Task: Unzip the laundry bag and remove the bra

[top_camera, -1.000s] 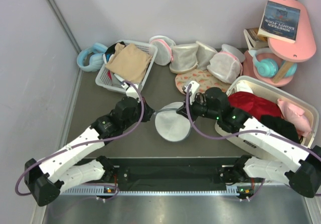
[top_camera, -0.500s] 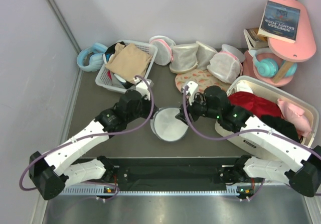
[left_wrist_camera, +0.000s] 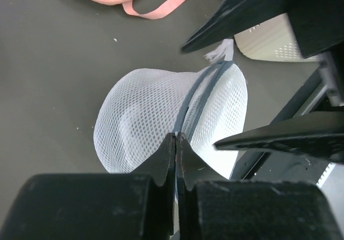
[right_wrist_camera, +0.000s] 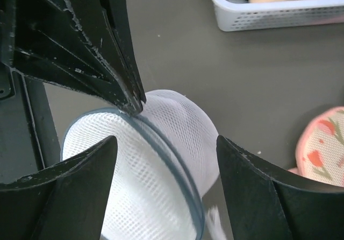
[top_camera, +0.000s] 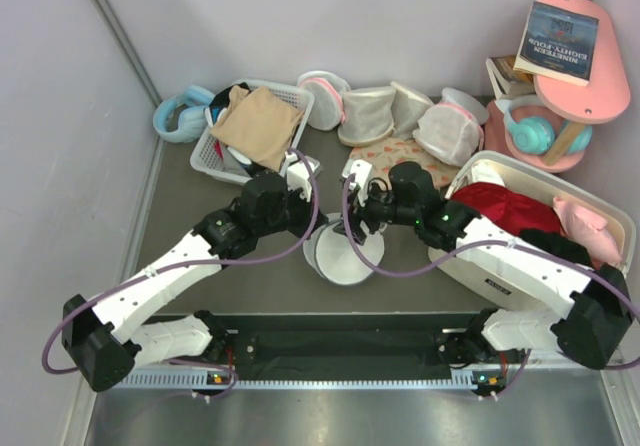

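Note:
The round white mesh laundry bag [top_camera: 345,258] stands tipped on edge in the middle of the table, its grey zipper rim [left_wrist_camera: 200,92] running up over it. My left gripper [top_camera: 313,228] is shut, pinching the zipper rim at the bag's near edge [left_wrist_camera: 176,139]. Its tip also shows in the right wrist view [right_wrist_camera: 131,97] touching the rim. My right gripper [top_camera: 353,228] is open, its fingers on either side of the bag [right_wrist_camera: 166,140] without gripping it. The bra is not visible; the mesh [right_wrist_camera: 161,170] looks plain white.
A white slatted basket [top_camera: 215,156] with tan cloth stands at back left, with blue headphones [top_camera: 183,111] beside it. Pink-trimmed mesh bags [top_camera: 372,113] and a floral pad [top_camera: 405,156] lie behind. A white bin [top_camera: 500,281] with a red garment is at right.
My left gripper moved right and closed on the bag's zipper rim. The bag went from lying flat to standing on edge. My right gripper shifted left over the bag.

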Robot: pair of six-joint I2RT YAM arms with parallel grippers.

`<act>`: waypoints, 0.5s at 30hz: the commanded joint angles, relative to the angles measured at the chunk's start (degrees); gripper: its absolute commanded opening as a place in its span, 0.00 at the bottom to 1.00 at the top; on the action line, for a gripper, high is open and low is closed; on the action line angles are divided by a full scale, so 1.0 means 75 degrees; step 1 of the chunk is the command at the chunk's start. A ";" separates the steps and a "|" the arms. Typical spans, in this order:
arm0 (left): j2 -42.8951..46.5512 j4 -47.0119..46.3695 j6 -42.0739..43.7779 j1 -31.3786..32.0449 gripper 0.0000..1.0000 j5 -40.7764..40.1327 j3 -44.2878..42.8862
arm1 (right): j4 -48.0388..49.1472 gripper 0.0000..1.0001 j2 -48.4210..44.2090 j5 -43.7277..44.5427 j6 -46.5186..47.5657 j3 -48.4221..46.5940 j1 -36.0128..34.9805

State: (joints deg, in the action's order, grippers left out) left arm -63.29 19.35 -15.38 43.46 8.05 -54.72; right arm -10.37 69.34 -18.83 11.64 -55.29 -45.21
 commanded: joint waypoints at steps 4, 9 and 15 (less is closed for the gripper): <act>0.0059 -0.0108 0.0292 -0.0029 0.00 0.0297 -0.0509 | 0.0480 0.73 0.0703 -0.1122 0.0546 -0.0668 -0.0007; 0.0165 -0.0120 0.0164 -0.0041 0.00 0.0146 -0.0427 | 0.0375 0.38 0.1043 -0.1216 0.0430 -0.0761 -0.0007; 0.0539 -0.0155 -0.0515 -0.0076 0.00 -0.0967 0.0122 | -0.0363 0.00 0.1489 -0.1134 -0.0156 -0.1136 0.0087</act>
State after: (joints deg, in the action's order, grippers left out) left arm -63.09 20.58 -15.40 43.16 6.04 -55.59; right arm -11.31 79.13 -26.94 13.06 -60.20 -45.19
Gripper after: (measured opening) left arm 0.011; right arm 0.020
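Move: Straight to the right hand's left, about 3 cm off and some 2 cm lower, is the stretch of grey zipper band just under the left fingertips; from the left hand it lies about 1 cm right and 2 cm down. The laundry bag's white mesh body hangs some 5 cm back and 6 cm below the right hand, 1 cm left. On the table, the patterned pouch lies roughly 14 cm ahead and 12 cm right of the right hand, about 14 cm lower. Closing in on the pinned zipper band from the right, the open right hand goes about 3 cm left and nearly as far down, turning counter-clockwise some 10 degrees. Its fingers shut late in the approach and pinch the band right beside the left fingertips, which stay all but still and keep their grip on it. ##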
